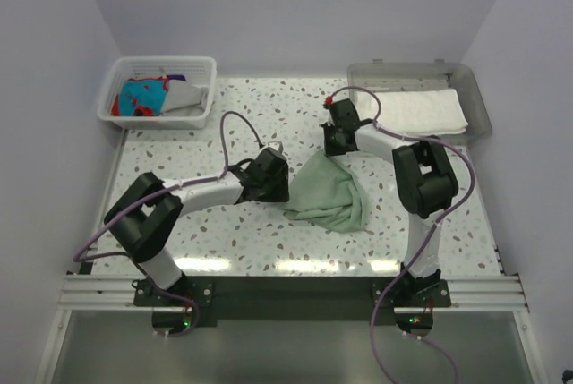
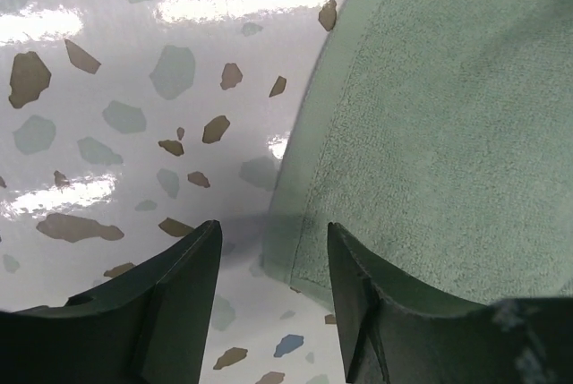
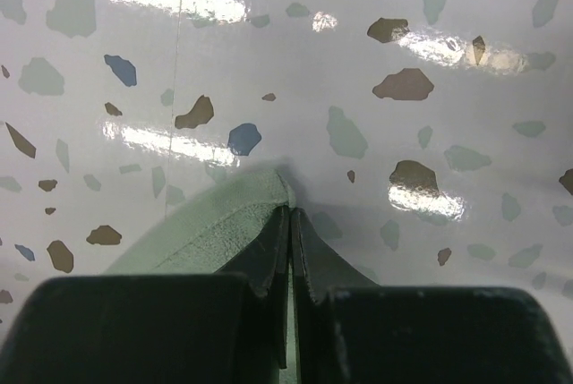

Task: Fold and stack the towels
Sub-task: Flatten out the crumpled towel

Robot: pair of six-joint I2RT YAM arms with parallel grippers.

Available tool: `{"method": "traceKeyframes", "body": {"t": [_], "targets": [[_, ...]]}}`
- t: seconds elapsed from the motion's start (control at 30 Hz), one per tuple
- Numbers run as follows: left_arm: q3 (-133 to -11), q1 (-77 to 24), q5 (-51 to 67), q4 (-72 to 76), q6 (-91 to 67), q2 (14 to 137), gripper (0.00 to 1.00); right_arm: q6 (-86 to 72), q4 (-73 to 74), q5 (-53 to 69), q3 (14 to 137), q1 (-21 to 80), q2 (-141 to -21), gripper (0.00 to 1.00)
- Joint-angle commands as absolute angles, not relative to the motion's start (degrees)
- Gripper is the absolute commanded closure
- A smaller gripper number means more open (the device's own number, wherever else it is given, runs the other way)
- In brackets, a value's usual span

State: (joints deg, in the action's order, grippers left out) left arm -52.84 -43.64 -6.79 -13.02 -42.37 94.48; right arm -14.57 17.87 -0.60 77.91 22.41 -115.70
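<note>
A pale mint green towel (image 1: 331,192) lies crumpled in the middle of the speckled table. My right gripper (image 1: 333,148) is at its far corner, and in the right wrist view the jaws (image 3: 291,214) are shut on that corner of the mint towel (image 3: 215,227). My left gripper (image 1: 286,183) is at the towel's left edge. Its fingers (image 2: 273,232) stand open, with the hemmed corner of the mint towel (image 2: 430,115) between them, flat on the table. A folded white towel (image 1: 421,108) lies in the clear tray. Patterned (image 1: 141,98), grey (image 1: 186,98) and purple (image 1: 175,78) towels sit in the basket.
The white slatted basket (image 1: 201,66) stands at the back left corner. The clear grey tray (image 1: 476,102) stands at the back right. Walls close off the table on the left, right and far sides. Both arms' cables loop above the table.
</note>
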Motion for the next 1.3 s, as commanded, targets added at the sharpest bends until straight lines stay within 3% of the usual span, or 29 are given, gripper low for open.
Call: {"method": "traceKeyframes", "body": {"t": [0.0,0.83,1.03,1.07,1.13,1.2,1.27], "targets": [[-55.81,-43.51,-8.52,-15.20,-42.10,96.24,0.45,-15.82,20.13,-2.73,74.45,21.88,-115.23,1.00],[-62.14,-53.70,-18.19,-30.14,-45.88,106.70,0.49,-15.73,16.44,-0.79,70.49,22.06,-112.94,1.00],[-61.09,-53.70,-18.28,-31.81,-46.49,109.24,0.71,-15.82,15.73,-0.18,69.87,21.97,-112.41,1.00],[-61.00,-53.53,-18.46,-31.90,-46.41,110.12,0.78,-15.82,15.65,-0.18,69.96,21.89,-112.33,1.00],[-60.82,-52.22,-18.54,-32.08,-45.88,110.83,0.84,-15.91,15.56,-0.18,70.05,21.97,-112.15,1.00],[-60.03,-50.90,-18.72,-31.56,-44.74,111.27,0.99,-15.82,15.47,1.31,70.14,21.97,-111.54,1.00],[-59.33,-48.17,-18.81,-30.33,-43.17,111.01,1.00,-15.91,14.94,2.37,70.05,21.88,-110.75,1.00]]}}
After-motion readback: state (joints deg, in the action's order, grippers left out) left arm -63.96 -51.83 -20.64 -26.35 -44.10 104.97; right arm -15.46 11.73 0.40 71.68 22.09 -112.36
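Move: The green towel's near-left corner lies almost under the left hand's open fingers, about 1 cm back, 1 cm to the right and 2 cm down. The towel's far corner, in the right fingers, is about 14 cm ahead and 10 cm right of the left hand, and the near-edge folds lie roughly 5 cm back and 12 cm right of it. From the right hand, the near-left corner is some 15 cm back and 11 cm left. The green towel's near-left corner gets pinched: the left hand sinks about 2 cm onto it, easing back and a little to the right, while the wrist tilts some 15 degrees so the fingers lose their rightward lean. Its half-open fingers then close on the towel's edge, with a slight creep forward. The right hand stays put, keeping the far corner shut in its fingers. ##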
